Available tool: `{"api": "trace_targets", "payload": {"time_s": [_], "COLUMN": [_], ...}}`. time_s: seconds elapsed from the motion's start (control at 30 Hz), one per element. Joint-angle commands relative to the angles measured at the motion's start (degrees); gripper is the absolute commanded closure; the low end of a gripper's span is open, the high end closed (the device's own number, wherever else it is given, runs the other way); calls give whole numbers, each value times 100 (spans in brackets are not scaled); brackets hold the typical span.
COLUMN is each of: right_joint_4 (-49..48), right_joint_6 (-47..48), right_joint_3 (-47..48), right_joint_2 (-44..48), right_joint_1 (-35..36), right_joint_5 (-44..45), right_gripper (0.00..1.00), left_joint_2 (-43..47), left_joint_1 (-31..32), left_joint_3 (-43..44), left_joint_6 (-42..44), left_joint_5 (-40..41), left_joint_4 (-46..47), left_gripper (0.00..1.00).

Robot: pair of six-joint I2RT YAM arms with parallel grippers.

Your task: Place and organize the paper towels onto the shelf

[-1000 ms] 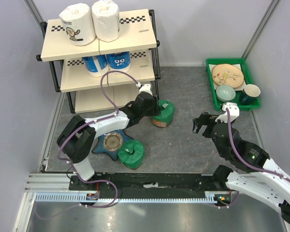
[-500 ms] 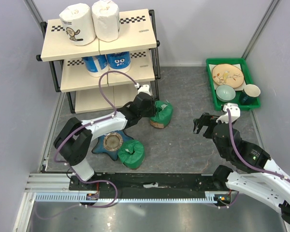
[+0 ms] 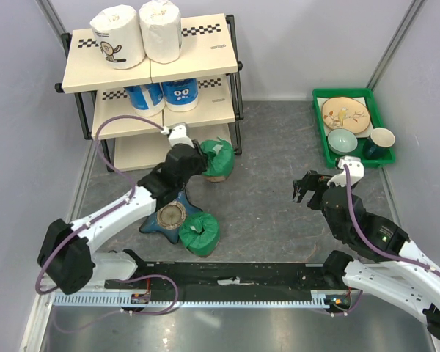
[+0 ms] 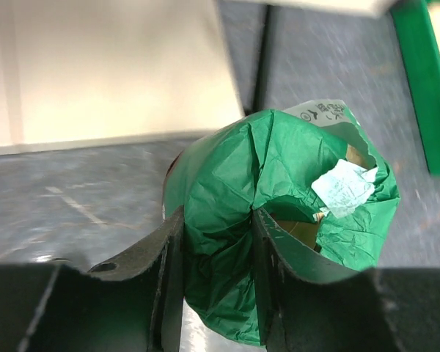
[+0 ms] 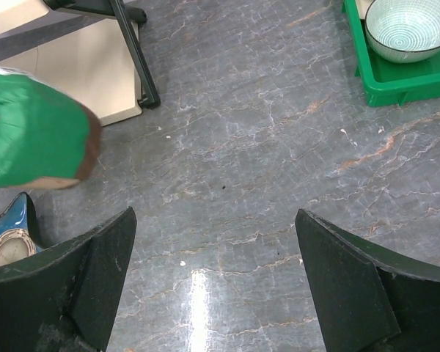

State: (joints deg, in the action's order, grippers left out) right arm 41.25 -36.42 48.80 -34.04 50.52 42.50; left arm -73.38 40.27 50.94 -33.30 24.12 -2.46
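My left gripper (image 3: 199, 159) (image 4: 214, 224) is shut on the wrapper of a green paper towel roll (image 3: 217, 159) (image 4: 279, 220), holding it off the floor just in front of the right end of the shelf's (image 3: 198, 114) bottom board. The same roll shows at the left edge of the right wrist view (image 5: 33, 139). A second green roll (image 3: 199, 234) lies on the floor by the arm bases. Two white rolls (image 3: 139, 33) stand on the top board and two blue rolls (image 3: 163, 94) on the middle board. My right gripper (image 3: 303, 188) (image 5: 214, 246) hangs open over bare floor.
A blue star-shaped dish (image 3: 169, 215) lies on the floor under my left arm. A green tray (image 3: 320, 139) with a plate, a bowl and a cup sits at the back right. The shelf's black corner post (image 3: 237, 110) stands close to the held roll.
My left gripper closed on the green roll, then lifted it and carried it left and back toward the shelf. The right arm has not moved.
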Motion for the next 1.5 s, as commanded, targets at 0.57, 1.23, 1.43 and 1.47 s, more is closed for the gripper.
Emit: {"api": "trace_targets", "payload": {"time_s": [0.57,1.23,1.43,1.47], "right_joint_4": [-118,-100,-100,-100], "right_joint_6": [-23,4,4,4], "right_joint_3": [25,-98,-125,-125], "right_joint_2": [-85,-67,-103,-103], "right_joint_1": [10,19,10,10], "right_joint_5": [30,127,127,136], "right_gripper": [2,2,2,2], "left_joint_2": [1230,176,-106,-132], "left_joint_1": [-2453,-3183,-3262,-3271], "left_joint_3": [-1051,-1033,-989,-981], "left_joint_6": [-986,-1284,-1311,-1311], "left_joint_5": [444,427,462,462], "left_joint_4": [685,2082,2320,2329], "left_gripper": [69,70,70,70]}}
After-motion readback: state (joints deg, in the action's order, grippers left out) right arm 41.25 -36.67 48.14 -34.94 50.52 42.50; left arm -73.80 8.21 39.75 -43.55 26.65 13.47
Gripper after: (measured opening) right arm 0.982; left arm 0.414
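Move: The held green paper towel roll goes to the left half of the bottom shelf, about 15 cm ahead, 22 cm left and 11 cm below the left hand. The middle shelf's left board overhangs it, some 18 cm ahead, 22 cm left and 6 cm above the hand. The shelf's right leg stands 12 cm ahead and 11 cm right, the blue star dish 10 cm back and 11 cm left. From the right hand, the bottom-shelf spot is about 28 cm ahead and 52 cm left, well below. Bring the left gripper about 20 cm left across the shelf's front, keeping its pinch on the side of the green roll and turning the wrist nearly 40 degrees counter-clockwise on the way. Then ease forward and slightly down, steering the roll in under the middle shelf's front edge towards the left half of the bottom shelf. ##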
